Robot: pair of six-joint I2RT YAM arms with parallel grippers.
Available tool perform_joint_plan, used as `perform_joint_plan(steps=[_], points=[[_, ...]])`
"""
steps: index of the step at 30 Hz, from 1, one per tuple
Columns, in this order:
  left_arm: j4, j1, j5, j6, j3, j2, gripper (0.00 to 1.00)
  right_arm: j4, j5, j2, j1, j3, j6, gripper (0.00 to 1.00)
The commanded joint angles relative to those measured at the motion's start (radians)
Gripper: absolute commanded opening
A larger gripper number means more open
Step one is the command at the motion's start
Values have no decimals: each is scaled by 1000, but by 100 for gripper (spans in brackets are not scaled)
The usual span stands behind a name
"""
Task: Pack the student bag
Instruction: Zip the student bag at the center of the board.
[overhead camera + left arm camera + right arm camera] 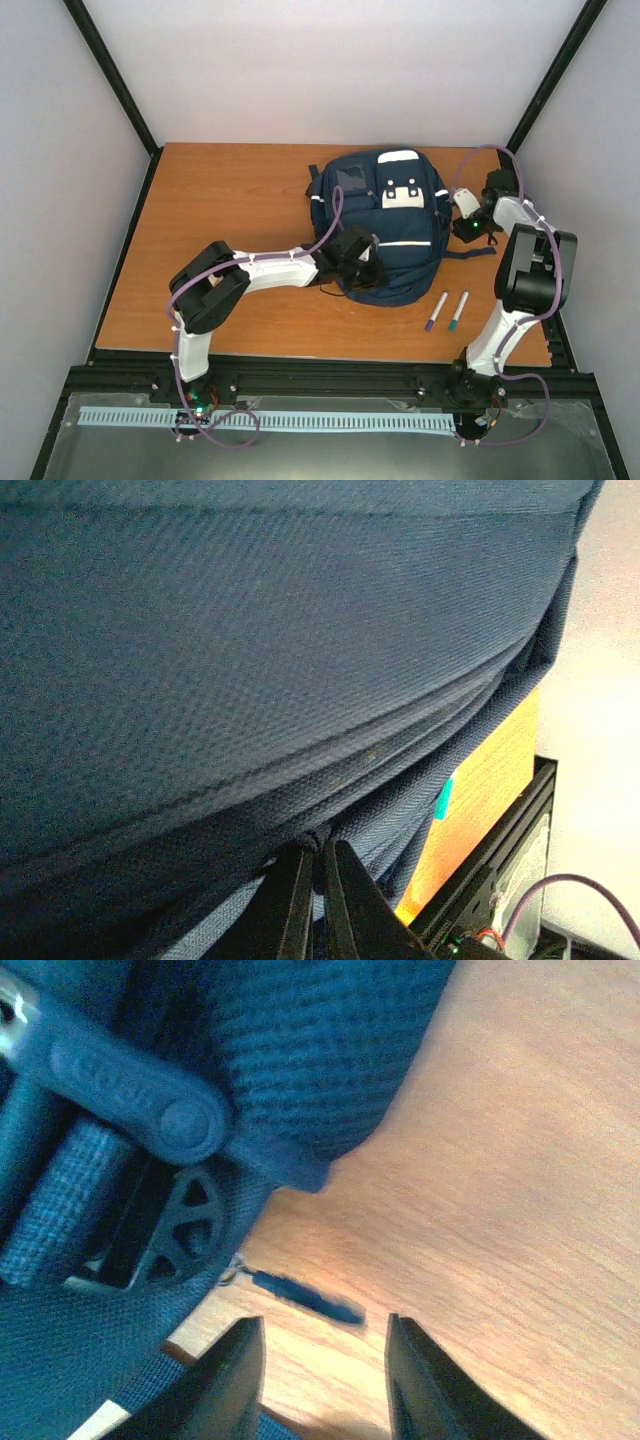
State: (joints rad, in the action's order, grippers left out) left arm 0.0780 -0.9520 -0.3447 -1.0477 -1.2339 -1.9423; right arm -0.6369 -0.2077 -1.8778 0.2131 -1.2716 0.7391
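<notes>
The student bag, navy blue with white patches, lies in the middle of the wooden table. My left gripper is at the bag's near left edge. In the left wrist view the bag's fabric fills the frame, and the left gripper is shut on a zipper pull. My right gripper is at the bag's right side. In the right wrist view it stands open over the bare table, with a dark zipper pull lying just beyond the fingertips, untouched. A strap buckle shows to the left.
Two markers lie on the table near the front, right of the bag. A dark strap trails from the bag toward the right arm. Black frame rails border the table.
</notes>
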Motion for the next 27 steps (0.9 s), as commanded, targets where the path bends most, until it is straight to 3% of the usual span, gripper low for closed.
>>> perform_joint_plan(steps=[1,3,4,5,11,15,16,20,24,27], points=[[74,16,-29,185,-115,55,4,54,-40,142,33,-11,-20,41],[111,13,-25,269,-158,92,8,31,-77,204,39,18,-22,59],[136,13,-8,317,-176,113,12,12,-104,236,41,27,-22,91],[183,13,17,364,-202,130,18,-11,-130,276,42,35,-18,99],[355,15,126,577,-312,194,60,-66,-240,530,38,70,-87,100],[385,17,251,630,-297,269,86,-51,-297,711,37,113,-133,100],[382,20,304,627,-281,293,98,-53,-317,743,37,118,-141,100],[465,26,694,555,-239,341,100,-108,-502,828,38,135,-102,100],[644,62,804,540,-271,264,100,-37,-630,884,37,224,-219,100],[613,92,873,475,-163,293,100,-46,-658,848,-8,246,-259,100]])
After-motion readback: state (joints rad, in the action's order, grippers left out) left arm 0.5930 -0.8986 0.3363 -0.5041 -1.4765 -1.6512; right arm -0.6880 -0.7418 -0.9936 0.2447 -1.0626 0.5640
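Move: The student bag's middle lies about 14 cm ahead of the left hand, neither left nor right, roughly level with it; the nearly shut fingers are at its near-edge seam. From the right hand the bag's middle is some 20 cm left and about level in depth and height, with the zipper pull about 1 cm ahead and left, just below the fingertips; the loose strap lies some 5 cm back, the teal marker roughly 20 cm straight back, and the blue marker is 6 cm left of the teal one. The left hand opens wide, letting go of the cloth at the bag's near edge, and lifts steeply about 19 cm before swinging left and forward to above the bag's left side, its wrist turning well upward and its height easing off by a few centimetres at the end. The right hand, already partly open beside the zipper pull, opens fully and rises some 25 cm off the bag's right edge, then also draws back and leftward about 10 cm each way, tilting its fingers up by about 40 degrees. ##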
